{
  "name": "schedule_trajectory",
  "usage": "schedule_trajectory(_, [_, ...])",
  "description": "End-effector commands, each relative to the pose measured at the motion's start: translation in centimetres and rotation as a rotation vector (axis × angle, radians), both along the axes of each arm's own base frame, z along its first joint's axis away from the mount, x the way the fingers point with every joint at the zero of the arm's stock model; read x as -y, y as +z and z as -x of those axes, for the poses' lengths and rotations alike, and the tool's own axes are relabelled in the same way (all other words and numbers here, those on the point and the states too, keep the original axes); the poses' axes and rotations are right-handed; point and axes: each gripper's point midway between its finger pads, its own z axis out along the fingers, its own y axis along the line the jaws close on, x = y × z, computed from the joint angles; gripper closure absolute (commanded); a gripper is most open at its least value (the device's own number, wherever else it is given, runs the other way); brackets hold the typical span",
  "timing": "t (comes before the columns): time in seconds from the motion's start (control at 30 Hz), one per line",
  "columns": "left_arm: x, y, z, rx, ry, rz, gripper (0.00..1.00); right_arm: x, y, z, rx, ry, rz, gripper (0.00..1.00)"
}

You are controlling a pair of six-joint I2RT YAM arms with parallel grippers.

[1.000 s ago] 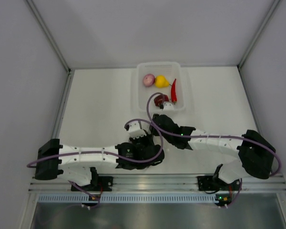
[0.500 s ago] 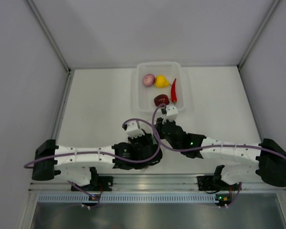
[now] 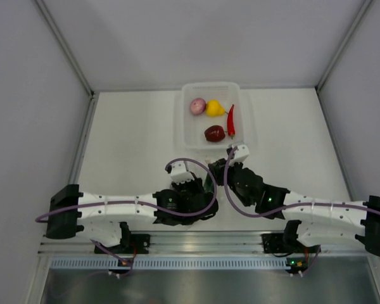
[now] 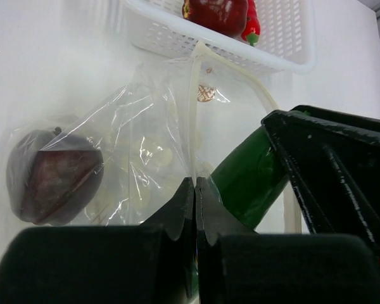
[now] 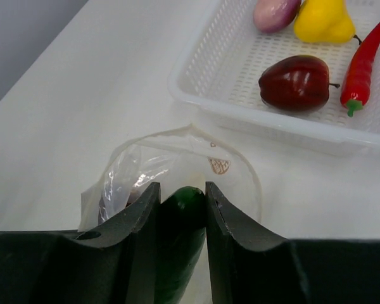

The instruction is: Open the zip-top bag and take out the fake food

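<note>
My left gripper (image 4: pixel 195 183) is shut on the edge of the see-through zip-top bag (image 4: pixel 145 152), which lies on the table just in front of the basket. The bag's mouth (image 5: pixel 240 166) gapes open toward the basket. My right gripper (image 5: pixel 182 191) reaches into that mouth and is shut on a green cucumber (image 5: pixel 180 212), also visible in the left wrist view as a cucumber (image 4: pixel 247 180). A dark red-purple fruit (image 4: pixel 50 180) lies deep in the bag. The arms hide the bag in the top view.
The white mesh basket (image 3: pixel 183 123) stands at the back middle and holds a pinkish onion (image 3: pixel 197 106), a yellow pear (image 3: pixel 215 108), a red chili (image 3: pixel 231 120) and a dark red apple (image 3: pixel 215 133). Grey walls close off the table's sides.
The right arm has moved up and slightly sideways, still holding the cucumber. The left arm has barely moved.
</note>
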Motion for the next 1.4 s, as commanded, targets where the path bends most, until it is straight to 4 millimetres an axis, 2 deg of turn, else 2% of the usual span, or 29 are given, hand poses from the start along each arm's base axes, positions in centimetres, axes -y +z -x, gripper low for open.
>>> schedule_trajectory(0.0, [0.7,1.3,-0.4,0.018,0.009,0.027,1.0,-0.4,4.1,0.0,0.099,0.004,-0.109,1.0])
schedule_trajectory(0.27, [0.7,1.1,-0.2,0.004,-0.003,0.029,1.0,0.8,7.6,-1.8,0.179,-0.095,-0.076,1.0])
schedule_trajectory(0.67, [-0.4,0.3,-0.3,0.007,0.012,0.01,1.0,4.1,15.4,-5.4,0.268,-0.159,-0.103,1.0])
schedule_trajectory(0.7, [-0.5,0.5,-0.4,0.008,0.014,0.017,1.0,5.0,16.6,-6.3,0.284,-0.188,-0.108,1.0])
schedule_trajectory(0.77, [-0.7,0.3,-0.3,0.006,0.013,0.016,1.0,5.4,17.2,-7.3,0.291,-0.186,-0.08,1.0])
schedule_trajectory(0.8, [-0.7,0.5,-0.3,0.005,0.011,0.019,1.0,6.4,17.9,-8.9,0.299,-0.223,-0.067,1.0])
schedule_trajectory(0.87, [-0.8,0.7,-0.3,0.006,0.008,0.024,1.0,7.0,17.9,-10.7,0.304,-0.235,-0.019,1.0])
schedule_trajectory(0.9, [-0.8,0.7,-0.2,0.006,0.005,0.024,1.0,7.8,17.6,-12.7,0.295,-0.272,0.009,1.0])
schedule_trajectory(0.93, [-0.9,1.0,-0.2,0.008,0.004,0.03,1.0,7.7,17.4,-13.7,0.291,-0.251,0.019,1.0])
schedule_trajectory(0.97, [-1.0,1.2,-0.2,0.01,0.001,0.029,1.0,7.9,16.2,-15.4,0.272,-0.265,0.043,1.0])
schedule_trajectory(1.0, [-1.0,1.4,-0.2,0.01,-0.002,0.034,1.0,9.5,16.4,-17.1,0.276,-0.308,0.053,1.0])
schedule_trajectory(1.1, [-1.2,2.1,-0.1,0.016,-0.011,0.039,1.0,10.6,14.9,-21.3,0.265,-0.326,0.137,1.0])
schedule_trajectory(1.13, [-1.3,2.2,-0.1,0.017,-0.014,0.038,1.0,10.6,14.4,-22.2,0.271,-0.314,0.188,1.0])
schedule_trajectory(1.17, [-1.4,2.5,-0.1,0.021,-0.016,0.041,1.0,10.0,12.5,-23.8,0.245,-0.288,0.231,1.0])
schedule_trajectory(1.2, [-1.4,2.5,-0.1,0.02,-0.019,0.042,1.0,10.1,13.1,-24.7,0.261,-0.292,0.245,1.0])
schedule_trajectory(1.3, [-1.6,2.9,-0.1,0.026,-0.021,0.045,1.0,9.0,11.2,-27.3,0.249,-0.26,0.332,1.0])
schedule_trajectory(1.37, [-1.7,2.9,0.0,0.027,-0.024,0.041,1.0,8.5,10.5,-28.3,0.245,-0.243,0.358,1.0])
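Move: The right hand already holds the green vegetable at the bag's mouth; the white basket it is bound for has its middle some 32 cm ahead, 3 cm to the right and about 13 cm below. In the basket, the dark red fruit lies roughly 24 cm ahead and 3 cm right of that hand, the red chilli about 32 cm ahead and 11 cm right, both some 14 cm below. From the left hand, pinching the bag's rim, the basket's middle is about 36 cm ahead, 9 cm right and 11 cm below. Keeping its grip on the green vegetable, the right hand first draws it almost straight up out of the bag's mouth, then swings forward and somewhat right in a fast arc, about 18 cm up at its top, and sinks some 10 cm over the basket's right side towards the red chilli, ending about 27 cm farther forward and turned nearly 20 degrees clockwise. The left hand keeps pinching the bag's rim almost in place and only late rises a couple of centimetres, fingers shut. ##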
